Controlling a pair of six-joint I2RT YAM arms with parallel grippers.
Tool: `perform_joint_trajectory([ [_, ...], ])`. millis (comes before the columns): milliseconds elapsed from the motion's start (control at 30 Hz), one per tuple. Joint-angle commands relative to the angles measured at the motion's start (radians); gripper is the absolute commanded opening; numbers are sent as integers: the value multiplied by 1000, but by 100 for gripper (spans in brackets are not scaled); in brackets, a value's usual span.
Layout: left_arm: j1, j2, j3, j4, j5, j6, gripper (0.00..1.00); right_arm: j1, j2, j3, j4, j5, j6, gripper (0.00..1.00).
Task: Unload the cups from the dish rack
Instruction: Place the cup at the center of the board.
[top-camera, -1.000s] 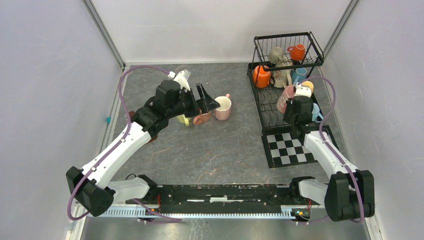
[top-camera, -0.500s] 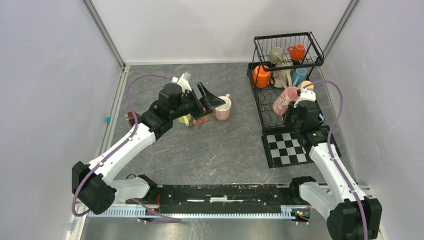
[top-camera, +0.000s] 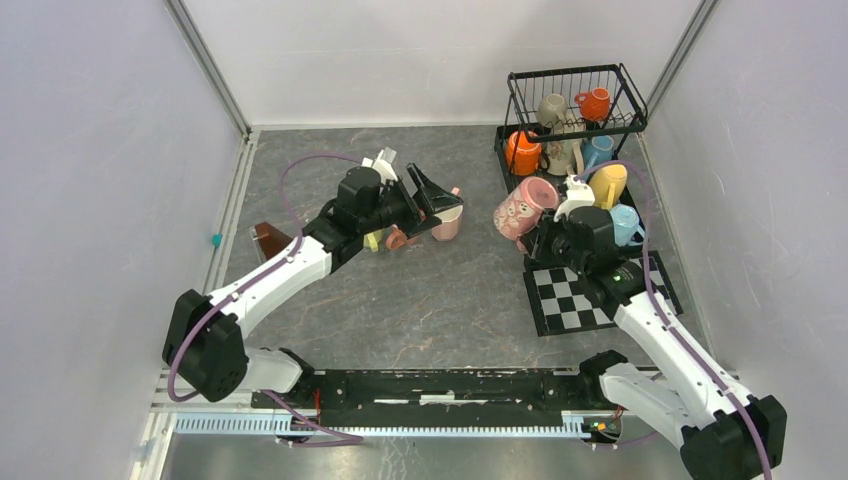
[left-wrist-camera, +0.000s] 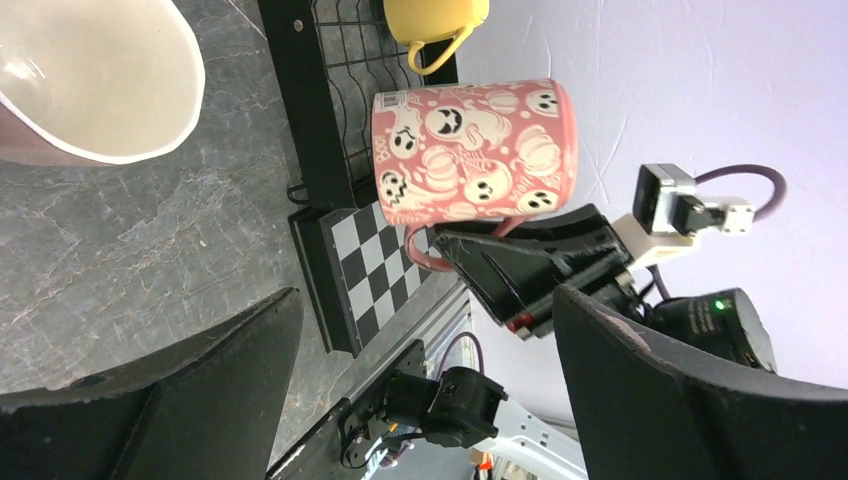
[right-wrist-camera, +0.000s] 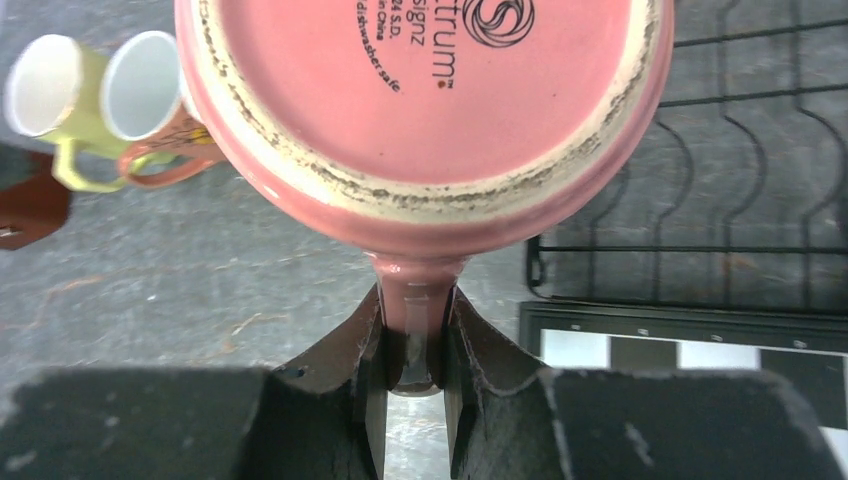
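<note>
My right gripper (top-camera: 548, 232) is shut on the handle of a pink ghost-patterned cup (top-camera: 520, 208), held tilted in the air just left of the black wire dish rack (top-camera: 630, 95). The right wrist view shows the cup's base (right-wrist-camera: 420, 90) and both fingers pinching the handle at my right gripper (right-wrist-camera: 413, 350). Orange (top-camera: 596, 103), grey-olive (top-camera: 551, 108), cream (top-camera: 562, 152), yellow (top-camera: 608, 184) and light blue (top-camera: 624, 222) cups sit in the rack. My left gripper (top-camera: 425, 205) is open and empty above a pink cup (top-camera: 447, 217) on the table.
A yellow cup (top-camera: 371, 240) and a small orange cup (top-camera: 400, 238) lie on the table beside the pink one. A brown wedge (top-camera: 270, 238) sits further left. The checkered mat (top-camera: 580, 295) lies in front of the rack, under my right arm.
My right gripper has carried the pink ghost cup out of the rack's lower tier, leftward over the table. My left gripper has shifted slightly right and stayed open.
</note>
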Motion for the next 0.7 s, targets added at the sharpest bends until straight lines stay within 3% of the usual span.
perform_joint_trajectory([
  [0,-1,21,-15,121,21,-54,100,56,-13,112,195,-48,76,0],
  [500,47,12,-51,298,89,-184,100,125,64,204,397,-228,280,0],
  [667,80,9,-76,433,129,-263,98,128,92,219,457,-285,336,0],
])
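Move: My right hand holds the pink mug by its handle, the mug about 6 cm ahead, 1 cm left and 4 cm above it. The open left fingers wait some 17 cm to its left, 1 cm ahead and 8 cm higher. From my left hand the mug lies 16 cm right, 4 cm ahead and 4 cm lower; a light pink cup stands about 9 cm ahead and 19 cm below, an orange-pink cup 11 cm left and 5 cm ahead, equally low. I sweep the pink mug left and up to my left hand, about 9 cm each way, keeping the handle pinched while I roll my right wrist some 20 degrees left side up and swing it a little counter-clockwise. My left hand dips slightly, then rises about 3 cm and eases forward 2 cm, rolling the opposite way, fingers wide open towards the mug's mouth. ##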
